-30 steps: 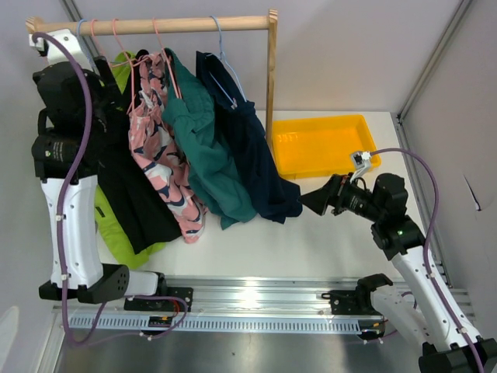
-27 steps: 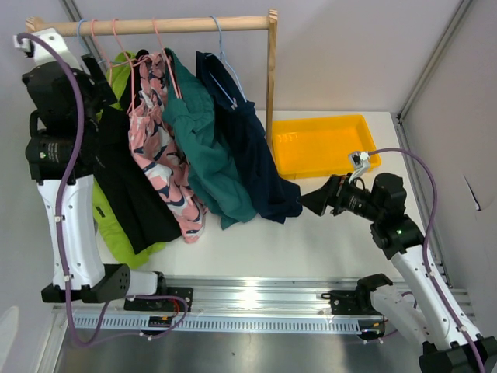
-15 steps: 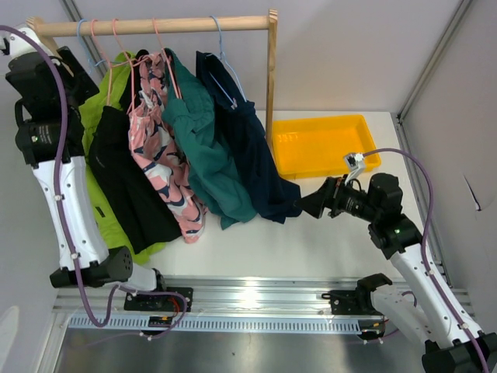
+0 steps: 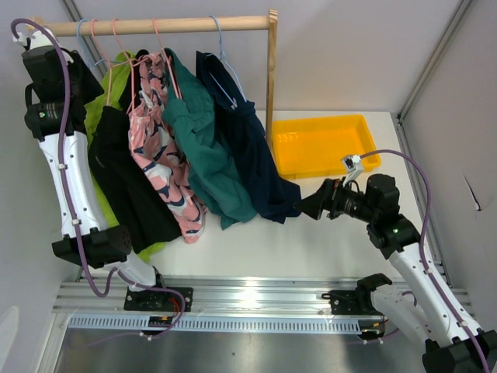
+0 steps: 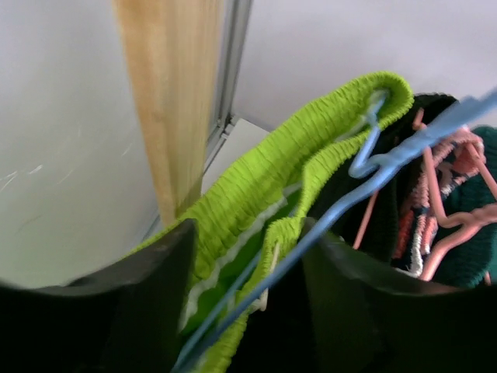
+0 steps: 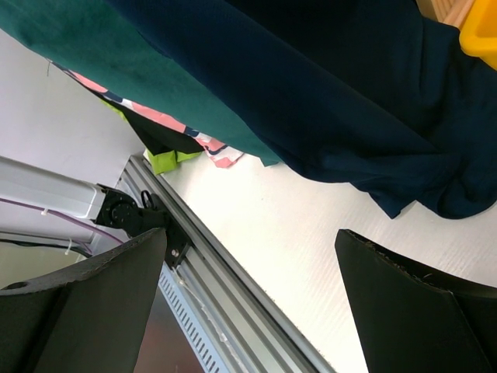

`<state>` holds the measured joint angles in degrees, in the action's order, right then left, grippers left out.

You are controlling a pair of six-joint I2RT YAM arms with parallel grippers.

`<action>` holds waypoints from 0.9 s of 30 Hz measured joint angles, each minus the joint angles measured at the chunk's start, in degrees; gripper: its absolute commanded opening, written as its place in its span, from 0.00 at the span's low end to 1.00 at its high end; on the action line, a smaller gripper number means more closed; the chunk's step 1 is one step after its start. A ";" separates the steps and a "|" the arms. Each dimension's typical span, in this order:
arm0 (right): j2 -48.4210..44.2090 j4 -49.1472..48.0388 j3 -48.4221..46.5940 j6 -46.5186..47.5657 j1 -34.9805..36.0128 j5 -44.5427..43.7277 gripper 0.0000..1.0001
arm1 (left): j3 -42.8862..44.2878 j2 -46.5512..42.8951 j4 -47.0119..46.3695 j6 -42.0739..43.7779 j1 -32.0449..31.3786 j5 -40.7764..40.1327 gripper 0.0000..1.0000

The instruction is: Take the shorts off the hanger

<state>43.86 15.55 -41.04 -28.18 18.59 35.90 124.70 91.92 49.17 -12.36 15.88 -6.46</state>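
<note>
The lime-green shorts (image 5: 256,194) hang on a blue hanger (image 5: 373,175) at the left end of the rail, and they show in the top view as a green strip (image 4: 95,116) behind a black garment. My left gripper (image 5: 248,233) is half open and closing. The elastic waistband and the hanger's wire lie between its fingers, and I cannot tell whether the pads touch them. In the top view the left wrist (image 4: 46,74) is up by the rail's left end. My right gripper (image 4: 307,203) is open and empty, well above the table beside the hem of a navy garment (image 6: 311,101).
A wooden rail (image 4: 155,25) on a wooden post (image 4: 271,74) carries black (image 4: 128,186), pink patterned (image 4: 159,167), teal (image 4: 206,151) and navy (image 4: 252,155) garments on pink and blue hangers. A yellow tray (image 4: 318,120) sits at the back right. The rail's left post (image 5: 167,101) is close to my left fingers.
My left arm has lowered and swung back toward the rail's left end, uncovering more of the green shorts, and its jaws have narrowed. The right gripper has crept slightly left.
</note>
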 measured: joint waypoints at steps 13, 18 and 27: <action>1.27 -0.28 0.00 0.02 0.00 -0.52 0.99 | 1.05 0.70 0.87 -1.36 0.02 4.55 0.00; 1.36 -0.48 0.00 0.02 0.07 -0.52 0.99 | 1.03 0.22 0.92 -1.73 0.00 5.44 0.00; 1.38 -0.17 -0.26 0.26 0.07 -1.03 0.99 | 1.22 -5.20 1.38 -0.31 -7.54 1.60 0.00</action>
<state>45.23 15.38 -41.30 -27.92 18.65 34.87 125.93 86.72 50.54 -12.67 8.34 -4.86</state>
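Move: The near arm of the blue hanger already runs between the left hand's open fingers, about 1 cm to the right of the hand point. The lime shorts hang from it, their middle roughly 20 cm below the hand, 3 cm ahead and 4 cm right. The black shorts hang next along, some 10 cm right, level in depth and 22 cm below. From the right hand, the blue hanger is about 48 cm left, 20 cm ahead and 20 cm higher. Easing about 1.5 cm to its right, the left hand shuts its fingers nearly fully and pinches the thin arm of the blue hanger. Keeping that hold, it then swings faster to the right, towards the neighbouring clothes, rising about 4 cm and drawing back some 3 cm, for about 6.5 cm rightward in all, with the wrist turning roughly 10 degrees clockwise. ##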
